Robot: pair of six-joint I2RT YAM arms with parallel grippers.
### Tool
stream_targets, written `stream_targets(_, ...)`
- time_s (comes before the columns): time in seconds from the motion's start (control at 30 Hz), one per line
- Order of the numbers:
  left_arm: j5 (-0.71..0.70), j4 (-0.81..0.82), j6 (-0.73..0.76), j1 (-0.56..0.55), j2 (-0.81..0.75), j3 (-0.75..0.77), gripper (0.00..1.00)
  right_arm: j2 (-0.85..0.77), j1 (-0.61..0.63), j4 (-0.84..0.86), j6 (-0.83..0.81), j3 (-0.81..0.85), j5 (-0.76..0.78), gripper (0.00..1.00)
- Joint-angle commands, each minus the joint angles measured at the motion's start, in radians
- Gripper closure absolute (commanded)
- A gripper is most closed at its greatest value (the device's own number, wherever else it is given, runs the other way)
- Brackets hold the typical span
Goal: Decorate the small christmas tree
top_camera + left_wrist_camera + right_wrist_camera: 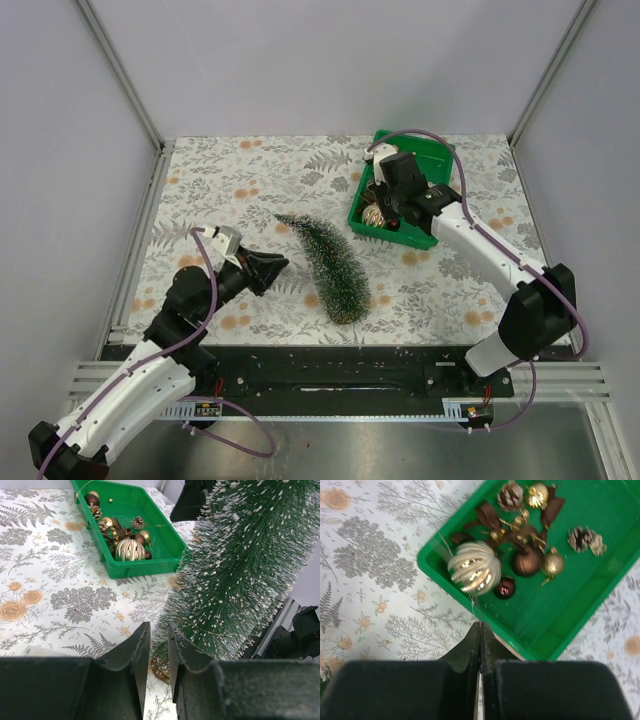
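Note:
The small christmas tree (332, 268) is a bristly dark green cone with white-flecked tips; its tip points to the back left and its wide end to the near edge. In the left wrist view the tree (240, 570) fills the right side, and its wooden base (161, 672) shows just beyond the jaws. My left gripper (283, 266) (157, 627) sits just left of the tree, narrowly open with nothing between its fingers. My right gripper (480, 623) (386, 212) hovers at the near left rim of the green bin (555, 630), shut on the thin string of a gold ribbed ball (474, 573).
The green bin (412, 238) at the back right holds brown and gold baubles (526, 562), pine cones (585, 539) and brown ribbon. A floral patterned cloth (250, 180) covers the table. White walls close in the left, back and right sides.

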Motion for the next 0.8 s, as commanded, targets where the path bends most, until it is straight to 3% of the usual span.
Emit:
stream_targets(0.0, 0.053, 0.062, 0.014, -0.001, -0.027, -0.013, 0.75, -0.088, -0.019, -0.038, 0.155, -0.059, 0.154, 1.00)
stream_targets(0.13, 0.074, 0.052, 0.017, -0.001, -0.047, -0.008, 0.74, -0.114, -0.028, -0.110, 0.284, -0.102, 0.300, 1.00)
stream_targets(0.27, 0.117, 0.073, 0.011, 0.006, -0.064, -0.007, 0.74, -0.215, -0.031, -0.183, 0.423, -0.202, 0.322, 1.00)
stream_targets(0.47, 0.212, 0.111, -0.003, 0.019, -0.084, -0.007, 0.73, -0.459, -0.031, -0.328, 0.595, -0.302, 0.214, 1.00)
stream_targets(0.6, 0.264, 0.090, -0.005, 0.020, -0.093, 0.008, 0.73, -0.635, -0.031, -0.444, 0.644, -0.271, 0.127, 1.00)
stream_targets(0.77, 0.341, 0.090, 0.009, 0.028, -0.102, 0.038, 0.74, -0.745, -0.031, -0.547, 0.669, -0.234, -0.057, 1.00)
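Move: The right hand grips the end of a thin garland; the christmas tree it is being led around stands about 17 cm back and 12 cm to the left, its middle some 5 cm lower. The green box is about 8 cm ahead and 2 cm left of that hand, 17 cm below; the striped ball lies about 4 cm ahead and 6 cm left, 16 cm down. From the left hand the tree is roughly 16 cm right and 2 cm ahead, its middle about 8 cm lower. Still pinching the garland, the right hand sweeps some 20 cm back and rightward past the tree; left backs off. ##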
